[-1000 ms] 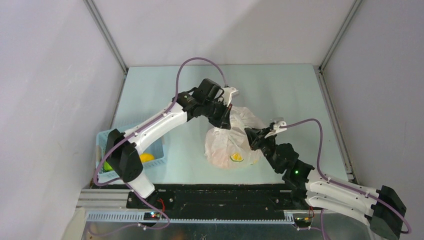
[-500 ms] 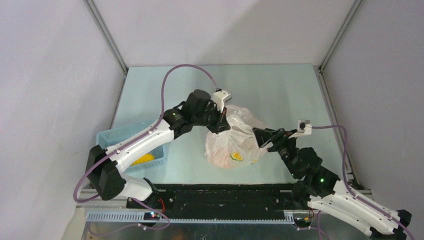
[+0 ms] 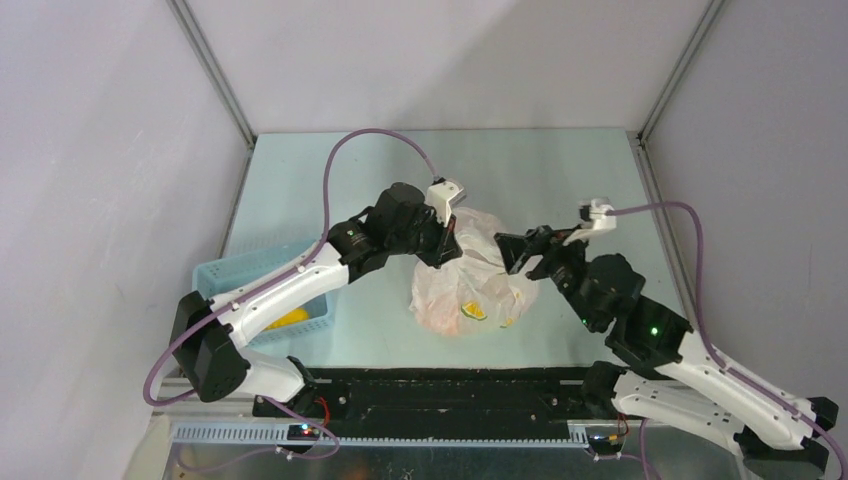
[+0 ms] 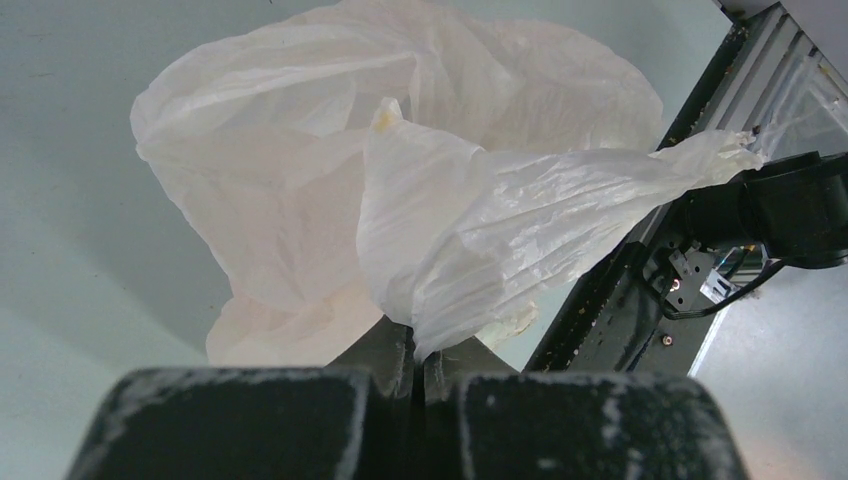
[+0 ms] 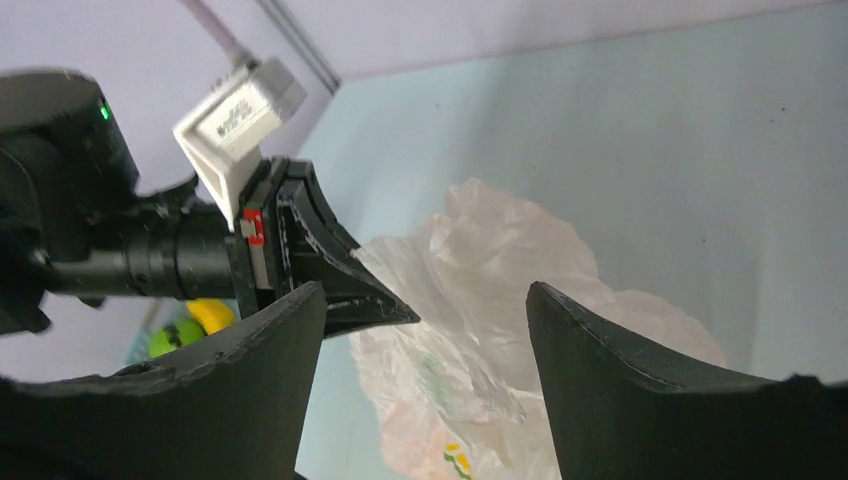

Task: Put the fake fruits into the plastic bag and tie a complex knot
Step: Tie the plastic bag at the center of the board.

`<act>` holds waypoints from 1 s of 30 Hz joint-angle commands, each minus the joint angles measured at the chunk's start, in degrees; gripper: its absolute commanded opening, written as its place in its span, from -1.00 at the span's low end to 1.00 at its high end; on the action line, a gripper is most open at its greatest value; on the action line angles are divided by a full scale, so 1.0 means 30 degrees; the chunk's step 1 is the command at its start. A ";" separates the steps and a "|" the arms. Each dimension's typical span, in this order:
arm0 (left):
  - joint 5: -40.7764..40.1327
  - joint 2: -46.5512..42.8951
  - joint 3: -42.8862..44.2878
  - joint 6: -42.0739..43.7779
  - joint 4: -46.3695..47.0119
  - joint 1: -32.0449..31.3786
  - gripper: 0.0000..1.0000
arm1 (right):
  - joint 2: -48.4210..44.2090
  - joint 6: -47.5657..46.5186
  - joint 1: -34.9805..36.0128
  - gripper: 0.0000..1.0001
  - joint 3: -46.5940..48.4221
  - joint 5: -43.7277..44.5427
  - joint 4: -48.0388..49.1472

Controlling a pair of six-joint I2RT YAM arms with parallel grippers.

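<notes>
The plastic bag (image 3: pixel 466 285), white and crinkly with a fruit-slice print, lies bulging in the middle of the table. A peach tint shows through its skin (image 4: pixel 290 320); I cannot make out single fake fruits inside. My left gripper (image 3: pixel 446 253) is shut on a stretched flap of the bag (image 4: pixel 500 230), which is pinched between the jaws (image 4: pixel 420 352). My right gripper (image 3: pixel 512 254) stands open just right of the bag, its fingers (image 5: pixel 250 370) apart with nothing between them, above the bag (image 5: pixel 480 300). The knot is out of view.
A light blue slatted basket (image 3: pixel 207 276) stands at the near left with a yellow fruit (image 3: pixel 287 318) in it; a green one (image 5: pixel 172 335) shows beside it. The left arm crosses over the basket. Grey walls close in the table on three sides.
My right gripper has opened, let go of the bag and drawn up and to the right. The left gripper is still shut on the bag's flap and has barely moved.
</notes>
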 commanded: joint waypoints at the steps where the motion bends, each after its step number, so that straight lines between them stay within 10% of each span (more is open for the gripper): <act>1: 0.0005 -0.0480 0.0427 0.0379 0.0521 -0.0078 -1.00 | 0.1853 -0.3209 -0.0207 0.52 0.1899 -0.2197 -0.1925; 19: 0.0603 -0.0108 0.0818 0.0304 0.0136 -0.0101 -1.00 | 0.4764 -0.5905 -0.2292 0.08 0.2511 -0.6142 -0.1517; 26: -0.0078 0.0061 0.0923 -0.0412 -0.0155 -0.0105 -1.00 | 0.4621 -0.5918 -0.2062 -0.94 0.2506 -0.6615 -0.1391; 30: -0.0576 0.0063 0.0781 -0.1433 0.0211 -0.0094 -1.00 | 0.4291 -0.6073 -0.0396 -1.00 0.2208 -0.5597 -0.2006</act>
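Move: The free tip of the twisted bag end is about 2 cm ahead of the right hand, 4 cm to its left and 6 cm below. The left fingertips holding the bag stand roughly 15 cm to the right hand's left, level with it and 11 cm lower; the bag's body sits some 10 cm back, 6 cm left and 26 cm below. From the left hand the tip is about 10 cm right, 1 cm ahead and 5 cm up. Right hand drops 6 cm and left 4–5 cm, rolling left-side-down 25 degrees, and pinches the bag end left holds. ##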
